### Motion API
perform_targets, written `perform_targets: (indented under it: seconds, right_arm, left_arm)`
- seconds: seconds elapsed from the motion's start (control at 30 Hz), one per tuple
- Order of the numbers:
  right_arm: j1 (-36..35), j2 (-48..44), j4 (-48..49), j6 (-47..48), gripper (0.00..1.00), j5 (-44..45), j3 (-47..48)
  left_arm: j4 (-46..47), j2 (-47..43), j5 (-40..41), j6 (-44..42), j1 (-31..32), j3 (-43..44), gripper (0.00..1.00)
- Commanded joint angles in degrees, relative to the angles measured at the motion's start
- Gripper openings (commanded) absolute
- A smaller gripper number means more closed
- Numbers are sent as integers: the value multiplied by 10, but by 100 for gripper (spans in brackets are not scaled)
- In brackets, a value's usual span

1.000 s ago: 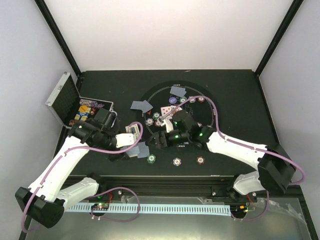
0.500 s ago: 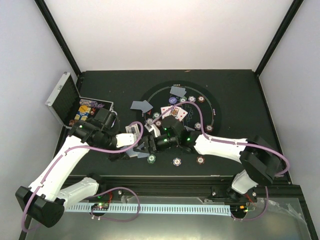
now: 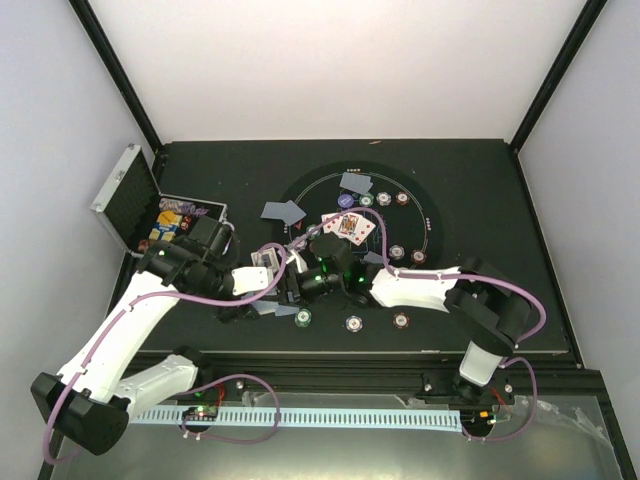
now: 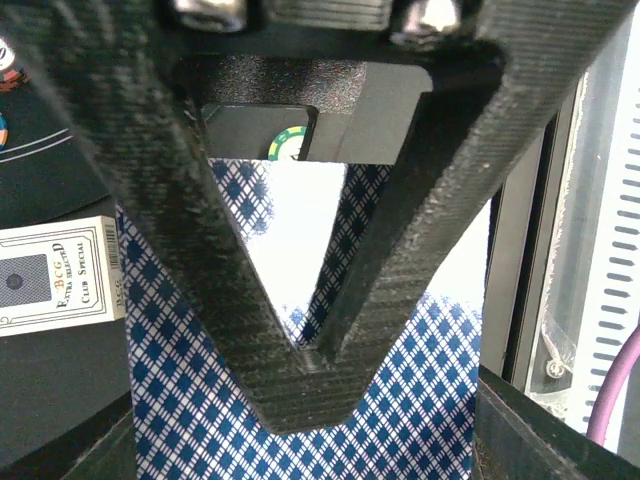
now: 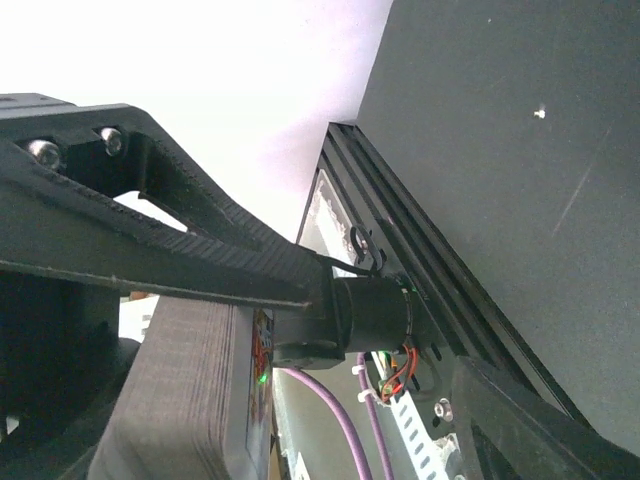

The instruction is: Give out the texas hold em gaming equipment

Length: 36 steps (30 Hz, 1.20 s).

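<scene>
My left gripper (image 4: 310,355) is shut on a deck of playing cards (image 4: 420,400) with blue diamond backs; in the top view it (image 3: 262,298) hangs over the table's near left. My right gripper (image 3: 292,288) has reached across and stands right beside it, open. In the right wrist view the deck's stacked edge (image 5: 175,400) sits just under the upper finger (image 5: 200,260), and the right gripper (image 5: 390,340) holds nothing. Face-up cards (image 3: 346,225) and grey-blue cards (image 3: 283,212) lie on the round mat (image 3: 432,222). Striped chips (image 3: 303,318) and a red triangle marker (image 3: 296,229) lie around them.
The open silver case (image 3: 130,192) with more pieces stands at the far left. A white card box (image 4: 60,275) lies on the table beside the deck. More chips (image 3: 401,321) sit near the front edge, and a black rail (image 5: 420,250) runs along it.
My right arm has swung left from over the mat to the deck in my left gripper, its jaws narrowing somewhat. The left arm has not moved.
</scene>
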State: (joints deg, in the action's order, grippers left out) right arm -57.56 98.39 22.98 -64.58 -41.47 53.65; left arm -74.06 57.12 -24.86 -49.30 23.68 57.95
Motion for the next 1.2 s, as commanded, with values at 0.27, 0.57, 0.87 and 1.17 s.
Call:
perform_targets:
  seconds: [0.27,0.57,0.87,1.17]
  right_arm:
    - [34,-7,-41,29,60,27,-38]
    - [37,-55,-107,66,38,48,-36]
    - [38,-91,-170,97,15,66,-23]
    - [54,-120,-230,129,8,77,-9]
  left_arm:
    - [-2,-4,-18,-4,-2,23,2]
    - [5,-2,-15,-4,-2,14,2]
    - [5,-2,-15,-3,-2,14,2]
    - [6,-2,-17,-3,-2,15,1]
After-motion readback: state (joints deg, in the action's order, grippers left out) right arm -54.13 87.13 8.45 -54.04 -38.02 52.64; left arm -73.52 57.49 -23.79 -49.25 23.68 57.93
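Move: The deck is in the left hand, its middle about 3 cm to the right hand's left, level fore-and-aft and perhaps 1 cm lower; the right fingers already straddle its near end. From the right hand the card box lies on the table some 4 cm ahead and 7 cm left, the green chip about 10 cm back and 3 cm right, both roughly 15 cm below. The deck's middle is about 2 cm to the left hand's right and 1 cm above. After easing about 1 cm forward, the right hand draws off to its right by some 4 cm and rises about 2.5 cm, tilting roughly 10 degrees. Its wide fingers close nearly shut, pinching the top card and dragging it along the deck's face, while the left hand stays put and keeps its grip on the deck. ##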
